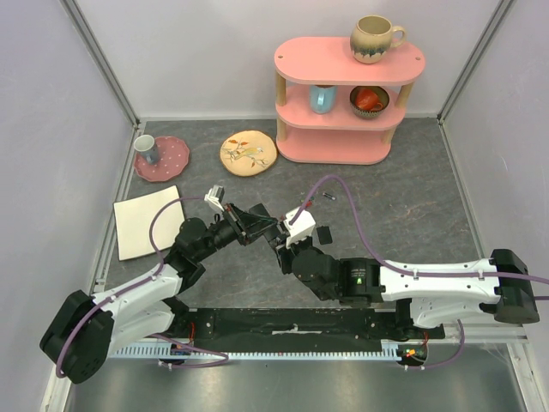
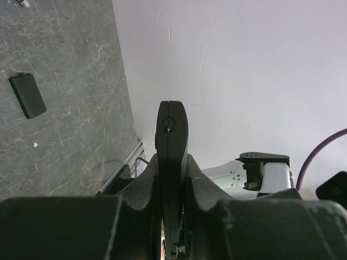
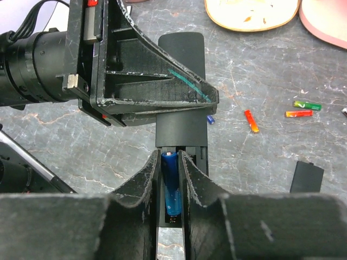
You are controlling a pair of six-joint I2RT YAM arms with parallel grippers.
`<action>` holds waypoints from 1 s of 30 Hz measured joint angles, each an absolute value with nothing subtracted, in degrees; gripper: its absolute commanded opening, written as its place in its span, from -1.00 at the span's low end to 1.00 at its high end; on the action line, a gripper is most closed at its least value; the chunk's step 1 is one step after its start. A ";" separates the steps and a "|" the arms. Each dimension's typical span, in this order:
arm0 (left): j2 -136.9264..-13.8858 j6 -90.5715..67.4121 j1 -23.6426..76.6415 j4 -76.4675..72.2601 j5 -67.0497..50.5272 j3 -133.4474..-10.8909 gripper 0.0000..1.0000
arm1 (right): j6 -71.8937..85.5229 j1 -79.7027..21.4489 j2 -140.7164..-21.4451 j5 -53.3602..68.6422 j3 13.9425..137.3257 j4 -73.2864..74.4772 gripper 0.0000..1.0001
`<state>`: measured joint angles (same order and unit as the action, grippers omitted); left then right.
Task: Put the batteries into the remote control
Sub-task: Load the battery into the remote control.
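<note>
My left gripper is shut on the remote control, a long slim black bar gripped by its edges and held off the table. In the right wrist view the remote lies lengthwise with its battery bay uncovered. A blue battery lies in that bay. My right gripper straddles it, its fingers standing just off the cell's sides. Loose batteries lie on the table to the right: a small blue one, two red-orange ones and a green one. In the top view both grippers meet mid-table.
A small black cover piece lies right of the remote. At the back stand a pink shelf with mugs, a yellow plate and a pink plate with a cup. A white square lies at the left.
</note>
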<state>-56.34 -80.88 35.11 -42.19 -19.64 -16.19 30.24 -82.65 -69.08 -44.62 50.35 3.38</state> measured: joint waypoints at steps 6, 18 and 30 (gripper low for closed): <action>-55.66 -80.66 35.11 -42.11 -19.59 -16.19 -0.96 | 31.97 -82.65 -69.08 -44.38 50.94 4.43 -0.36; -55.44 -80.64 35.11 -42.89 -18.76 -16.19 -0.96 | 32.97 -82.81 -69.91 -43.92 53.45 8.10 0.06; -55.44 -80.64 35.11 -43.83 -18.52 -16.19 -0.96 | 32.34 -82.83 -70.13 -45.80 57.93 10.66 0.26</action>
<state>-55.44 -80.64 35.11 -43.83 -18.52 -16.19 32.34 -82.83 -70.13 -45.80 57.93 10.66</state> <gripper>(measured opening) 0.195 0.593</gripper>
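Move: At the right fingertips, already just parted, the blue battery lies in the remote's compartment, its middle about 1 cm back, 1 cm right and 1 cm below. The battery cover lies on the table some 6 cm ahead, 13 cm right and 15 cm down; a loose red battery lies 12 cm ahead, 2 cm right, equally low. From the left hand, the blue battery's middle is about 5 cm back, 4 cm right and 1 cm lower. Spreading its fingers steadily from a slight gap to more than half open, the right hand first stays almost in place around the blue battery, then rises about 3 cm, up and away from the compartment. The left hand keeps its pinch on the remote and raises it about 1 cm, with hardly any turn. ##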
